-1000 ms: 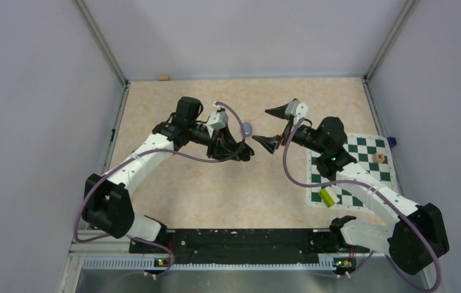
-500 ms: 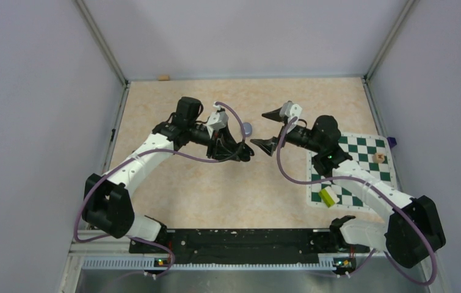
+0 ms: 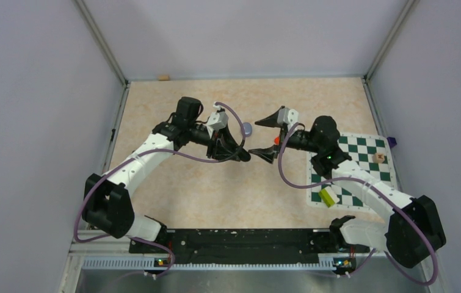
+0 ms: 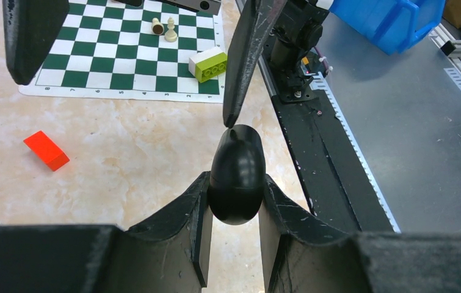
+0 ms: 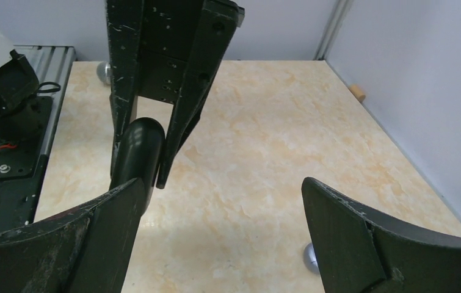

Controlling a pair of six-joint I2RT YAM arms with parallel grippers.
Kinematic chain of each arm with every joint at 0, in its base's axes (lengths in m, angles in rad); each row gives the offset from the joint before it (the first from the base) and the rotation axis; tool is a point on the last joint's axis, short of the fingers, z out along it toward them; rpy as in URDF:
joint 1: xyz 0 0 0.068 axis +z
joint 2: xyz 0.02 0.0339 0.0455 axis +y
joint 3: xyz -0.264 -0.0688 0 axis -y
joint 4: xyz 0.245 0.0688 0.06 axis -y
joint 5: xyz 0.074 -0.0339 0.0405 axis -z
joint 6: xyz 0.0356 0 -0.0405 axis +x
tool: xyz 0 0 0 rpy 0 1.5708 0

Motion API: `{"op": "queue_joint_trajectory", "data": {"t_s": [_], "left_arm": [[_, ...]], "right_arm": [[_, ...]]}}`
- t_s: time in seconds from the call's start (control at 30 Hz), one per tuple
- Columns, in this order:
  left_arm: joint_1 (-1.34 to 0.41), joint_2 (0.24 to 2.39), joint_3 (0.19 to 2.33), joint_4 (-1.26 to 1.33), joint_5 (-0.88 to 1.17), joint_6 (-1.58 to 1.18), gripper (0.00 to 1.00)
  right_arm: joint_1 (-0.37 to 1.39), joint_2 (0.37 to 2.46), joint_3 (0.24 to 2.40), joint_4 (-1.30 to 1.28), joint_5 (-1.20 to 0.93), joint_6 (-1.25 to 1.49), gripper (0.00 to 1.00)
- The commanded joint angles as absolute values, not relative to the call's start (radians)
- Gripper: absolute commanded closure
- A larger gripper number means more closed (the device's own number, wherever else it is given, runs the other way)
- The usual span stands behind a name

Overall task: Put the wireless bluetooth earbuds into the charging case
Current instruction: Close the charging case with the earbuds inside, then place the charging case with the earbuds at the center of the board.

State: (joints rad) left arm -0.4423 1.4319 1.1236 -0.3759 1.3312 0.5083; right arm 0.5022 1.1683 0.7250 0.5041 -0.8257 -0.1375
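The charging case (image 4: 235, 174) is a black egg-shaped shell with a thin seam, closed as far as I can see. My left gripper (image 4: 235, 180) is shut on its sides and holds it above the table; the case (image 5: 137, 149) also shows in the right wrist view. My right gripper (image 5: 221, 186) is open wide and faces the left gripper (image 3: 243, 154). One of its fingers (image 4: 246, 61) has its tip at the top of the case. In the top view the right gripper (image 3: 265, 135) stands just right of the left one. The earbuds are out of view.
A lilac-grey rounded thing (image 3: 247, 129) lies on the table behind the grippers. A small red block (image 4: 46, 150) lies below the right gripper. To the right is a chessboard mat (image 3: 362, 171) with a yellow-green brick (image 3: 327, 196) and chess pieces (image 4: 164, 27).
My right gripper has moved left and lower, up to the left gripper, and one finger now meets the case. The left arm has stayed still with the case.
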Motion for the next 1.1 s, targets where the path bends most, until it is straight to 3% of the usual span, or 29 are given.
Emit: {"op": "queue_joint_trajectory", "data": {"t_s": [0.0, 0.3, 0.6, 0.73, 0.87, 1.07], "left_arm": [[-0.448, 1.431, 1.15, -0.371, 1.362, 0.527, 1.0], [-0.448, 1.432, 1.153, -0.376, 1.351, 0.528, 1.0], [-0.448, 1.427, 1.165, -0.368, 1.184, 0.508, 1.0], [-0.445, 1.438, 1.165, -0.331, 1.004, 0.475, 1.0], [-0.408, 1.489, 1.187, -0.33, 0.898, 0.443, 1.0], [-0.29, 1.656, 1.304, -0.364, 0.934, 0.27, 1.0]], "right_arm": [[0.514, 1.147, 0.723, 0.535, -0.902, -0.137, 0.01], [0.514, 1.121, 0.712, 0.564, -0.871, -0.129, 0.01], [0.47, 1.071, 0.696, 0.594, -0.443, -0.121, 0.01], [0.459, 1.073, 0.679, 0.619, -0.236, -0.106, 0.01], [0.439, 1.074, 0.691, 0.596, -0.158, -0.107, 0.01], [0.426, 1.073, 0.69, 0.586, -0.152, -0.107, 0.01]]}}
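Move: The black charging case, already shut, is in the left fingers; from the right hand it sits some 7 cm back, 4 cm left and 2 cm lower, just off its rear fingertip. From the left hand the lavender case lies on the table about 16 cm ahead, 2 cm right and 22 cm below; the red block is 12 cm ahead and 15 cm right, equally low. From the right hand these two lie roughly 10 cm ahead, 3 cm left and 7 cm ahead, 10 cm right, well below. Back by a centimetre first, its rear fingertip at the end of the black case, then forward and right some 10 cm each way, the wide-open right hand draws clear, swinging about 40 degrees clockwise. The left hand waits, then, keeping its pinch on the case, speeds up forward about 10 cm and down 5 towards the lavender case, turning counter-clockwise while its fingertips dip. ##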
